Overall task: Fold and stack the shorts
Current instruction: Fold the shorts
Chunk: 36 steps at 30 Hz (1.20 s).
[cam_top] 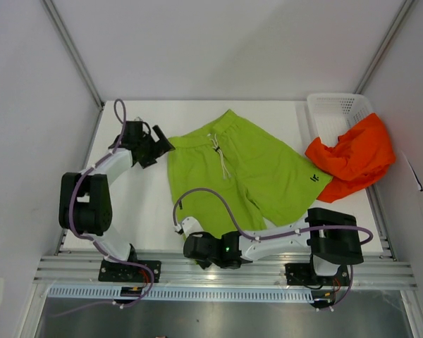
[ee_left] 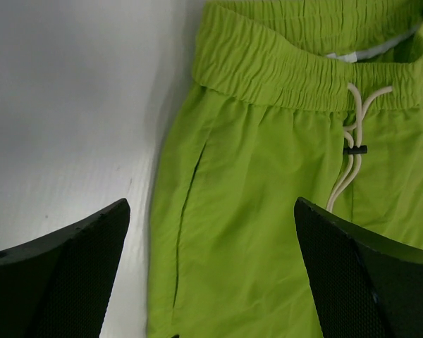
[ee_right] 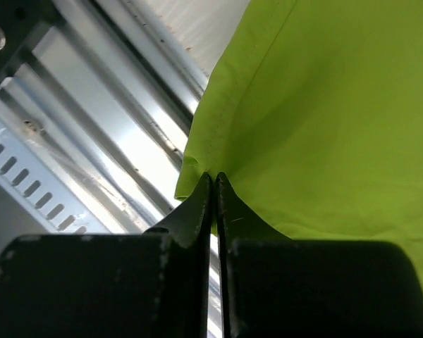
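The lime green shorts [cam_top: 247, 169] lie spread flat mid-table, waistband at the far side with a white drawstring [ee_left: 352, 151]. The orange-red shorts [cam_top: 352, 156] sit crumpled at the right, draped over the basket's near edge. My left gripper [cam_top: 161, 144] hovers open at the waistband's left corner; in the left wrist view its jaws [ee_left: 211, 201] stand wide over the green cloth [ee_left: 268, 232] beside the side seam. My right gripper [cam_top: 187, 245] is low at the table's near edge, shut [ee_right: 213, 174] on the hem corner of the green shorts [ee_right: 324, 105].
A white mesh basket [cam_top: 335, 109] stands at the back right corner, partly under the orange-red shorts. Aluminium rails [ee_right: 92, 141] run along the near edge just beside my right gripper. Grey walls close in the table on both sides and behind.
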Each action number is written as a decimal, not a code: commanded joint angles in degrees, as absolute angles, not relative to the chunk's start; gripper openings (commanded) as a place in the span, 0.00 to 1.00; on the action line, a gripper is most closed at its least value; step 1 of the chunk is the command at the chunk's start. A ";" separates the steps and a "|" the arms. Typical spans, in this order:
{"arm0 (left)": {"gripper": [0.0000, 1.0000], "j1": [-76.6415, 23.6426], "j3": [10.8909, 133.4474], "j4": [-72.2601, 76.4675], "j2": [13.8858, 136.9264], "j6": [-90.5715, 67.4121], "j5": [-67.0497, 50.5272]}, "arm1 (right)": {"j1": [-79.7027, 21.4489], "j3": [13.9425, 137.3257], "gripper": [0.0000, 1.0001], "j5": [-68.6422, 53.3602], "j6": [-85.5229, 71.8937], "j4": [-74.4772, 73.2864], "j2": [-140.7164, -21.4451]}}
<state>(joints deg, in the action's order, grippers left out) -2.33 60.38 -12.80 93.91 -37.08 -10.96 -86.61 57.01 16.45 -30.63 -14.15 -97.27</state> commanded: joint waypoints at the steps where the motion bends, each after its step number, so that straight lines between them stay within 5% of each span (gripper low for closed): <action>1: 0.99 -4.74 62.66 -10.99 97.10 -35.95 -10.90 | -88.15 56.86 0.00 17.75 -33.66 -9.93 -95.54; 12: 0.89 -5.01 70.40 -8.88 105.29 -34.98 -4.75 | -89.12 60.29 0.00 15.21 -33.40 -8.35 -97.56; 16: 0.75 -5.01 73.11 -7.99 108.00 -34.46 -4.30 | -89.30 60.56 0.00 14.77 -33.66 -8.18 -97.30; 24: 0.66 -6.42 83.66 -17.04 115.74 -31.12 -2.64 | -89.30 61.52 0.00 13.89 -33.66 -8.44 -96.77; 30: 0.39 -7.47 91.32 -26.53 122.16 -28.65 -0.26 | -89.39 61.61 0.00 13.97 -33.84 -9.14 -95.36; 33: 0.04 -7.47 90.80 -26.81 121.65 -29.00 0.26 | -89.38 61.17 0.00 14.59 -34.19 -9.66 -93.96; 36: 0.00 -7.38 91.31 -27.94 119.89 -28.92 2.28 | -89.30 61.43 0.00 14.59 -33.93 -10.72 -93.69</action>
<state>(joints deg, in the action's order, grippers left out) -7.11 89.38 -24.29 121.49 -29.89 -0.47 -88.82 59.64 13.93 -33.23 -10.72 -96.75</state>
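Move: My left hand, open, is over the left side of the shorts. The left corner of the waistband lies about 9 cm ahead, 2 cm to the right and 7 cm below; the drawstring lies some 6 cm ahead and 16 cm to the right, equally low. My right hand already pinches the hem of the left leg, with that waistband corner about 43 cm ahead, 10 cm to its left and 3 cm lower. My left hand dips with a small slip to the right, then reaches forward about 8 cm to the waistband's left corner. It sinks the rest of the way, some 6 cm in all, shutting my fingers on the corner. My right hand keeps its pinch on the hem, easing left, up and back by 2 to 3 cm each. ##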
